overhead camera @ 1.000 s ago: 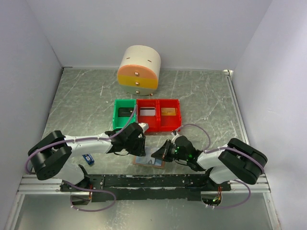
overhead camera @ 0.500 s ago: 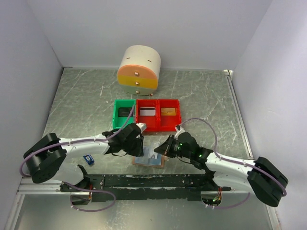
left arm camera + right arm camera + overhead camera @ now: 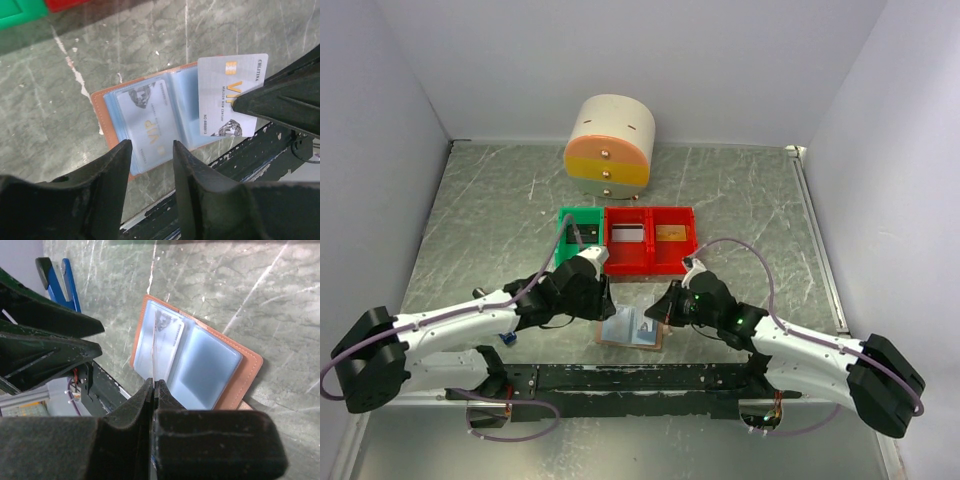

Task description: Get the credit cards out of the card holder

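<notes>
The card holder (image 3: 137,117) lies open on the table near the front edge, tan-brown with pale blue pockets; it also shows from above (image 3: 620,332). One credit card (image 3: 146,125) sits in its left pocket. A second silvery card (image 3: 227,92) is up out of the holder, pinched at its edge by my right gripper (image 3: 154,382), which is shut on it; that card shows edge-on (image 3: 152,357) in the right wrist view. My left gripper (image 3: 150,152) hovers over the holder's near left part, open with nothing between its fingers. From above, the left gripper (image 3: 592,290) is left of the holder and the right gripper (image 3: 665,310) at its right end.
A green bin (image 3: 563,240) and two red bins (image 3: 650,268) stand just behind the holder. A round cream-and-orange drawer unit (image 3: 609,146) is farther back. A small blue-and-black gadget (image 3: 503,333) lies left of the holder. The black base rail (image 3: 640,378) runs along the front.
My left gripper has opened wider and drawn back up. The right arm has lifted a little, still pinching the card.
</notes>
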Motion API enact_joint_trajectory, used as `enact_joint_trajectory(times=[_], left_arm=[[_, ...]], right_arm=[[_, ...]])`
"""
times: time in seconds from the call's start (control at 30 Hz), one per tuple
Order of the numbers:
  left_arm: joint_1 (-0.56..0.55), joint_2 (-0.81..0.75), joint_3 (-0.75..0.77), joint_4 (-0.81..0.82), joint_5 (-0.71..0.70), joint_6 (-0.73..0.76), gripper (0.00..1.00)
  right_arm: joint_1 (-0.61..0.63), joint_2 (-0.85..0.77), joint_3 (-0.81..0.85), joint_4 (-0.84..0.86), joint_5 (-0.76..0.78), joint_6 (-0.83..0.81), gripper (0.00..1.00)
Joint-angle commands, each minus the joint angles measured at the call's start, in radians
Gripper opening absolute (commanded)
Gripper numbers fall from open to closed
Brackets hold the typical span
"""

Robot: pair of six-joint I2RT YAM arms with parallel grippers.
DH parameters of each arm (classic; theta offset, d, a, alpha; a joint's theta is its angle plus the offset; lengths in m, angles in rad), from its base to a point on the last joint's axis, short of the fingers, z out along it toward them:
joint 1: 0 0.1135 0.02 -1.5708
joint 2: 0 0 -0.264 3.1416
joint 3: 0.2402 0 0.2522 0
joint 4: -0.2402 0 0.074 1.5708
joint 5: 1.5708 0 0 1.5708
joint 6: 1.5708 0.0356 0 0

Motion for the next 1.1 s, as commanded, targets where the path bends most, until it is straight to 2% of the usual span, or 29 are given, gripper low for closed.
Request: enact_joint_trajectory(times=[0.0,0.13,0.27,0.47,0.67,0.83,1.0,1.07], left_arm=[[-0.004,-0.062,-0.01,-0.083,-0.123,-0.035,0.56],[0.003,-0.104,0.029,-0.202,-0.191,-0.037,0.82],[0.038,-0.182,0.097,-0.261,-0.17,-0.03,0.95],[0.147,-0.198,0.224,-0.391,-0.155,0.047,1.0],[0.384,-0.136,0.33,-0.516,-0.093,0.203,1.0],[0.52,-0.19,0.334,-0.464,-0.099,0.277,1.0],[0.571,-0.232,0.267,-0.419,-0.191,0.283,1.0],[0.572,-0.258,0.236,-0.396,-0.234,0.284,1.0]], right_arm=[[0.017,-0.038,0.031,0.023,0.004,-0.068,0.0],[0.049,-0.068,0.092,-0.074,0.073,-0.177,0.0],[0.087,-0.084,0.15,-0.129,0.152,-0.279,0.0],[0.15,-0.079,0.205,-0.121,0.219,-0.385,0.0],[0.324,-0.066,0.235,-0.082,0.384,-0.557,0.0],[0.447,0.027,0.298,-0.118,0.529,-0.728,0.0],[0.446,0.176,0.443,-0.273,0.686,-0.781,0.0],[0.405,0.232,0.519,-0.344,0.725,-0.812,0.0]])
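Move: The right hand already holds the silver card about 6 cm above the table. The left red bin, its likely destination, is some 20 cm ahead and 7 cm to its left, slightly lower; the right red bin is as far ahead, 3 cm to its right. The open card holder lies 6 cm left, 6 cm below. From the empty left hand, the left red bin is 20 cm ahead, 4 cm right; the green bin 20 cm ahead, 6 cm left. Up off the card holder by about 7 cm goes the right hand, then some 5 cm left over it, dipping back slightly and coming forward again; it keeps its pinch on the card and rolls about its own length, counter-clockwise seen along the fingers. The empty left hand clears out left, rising and then swinging forward to the near-left of the green bin, fingers spreading wide open. ##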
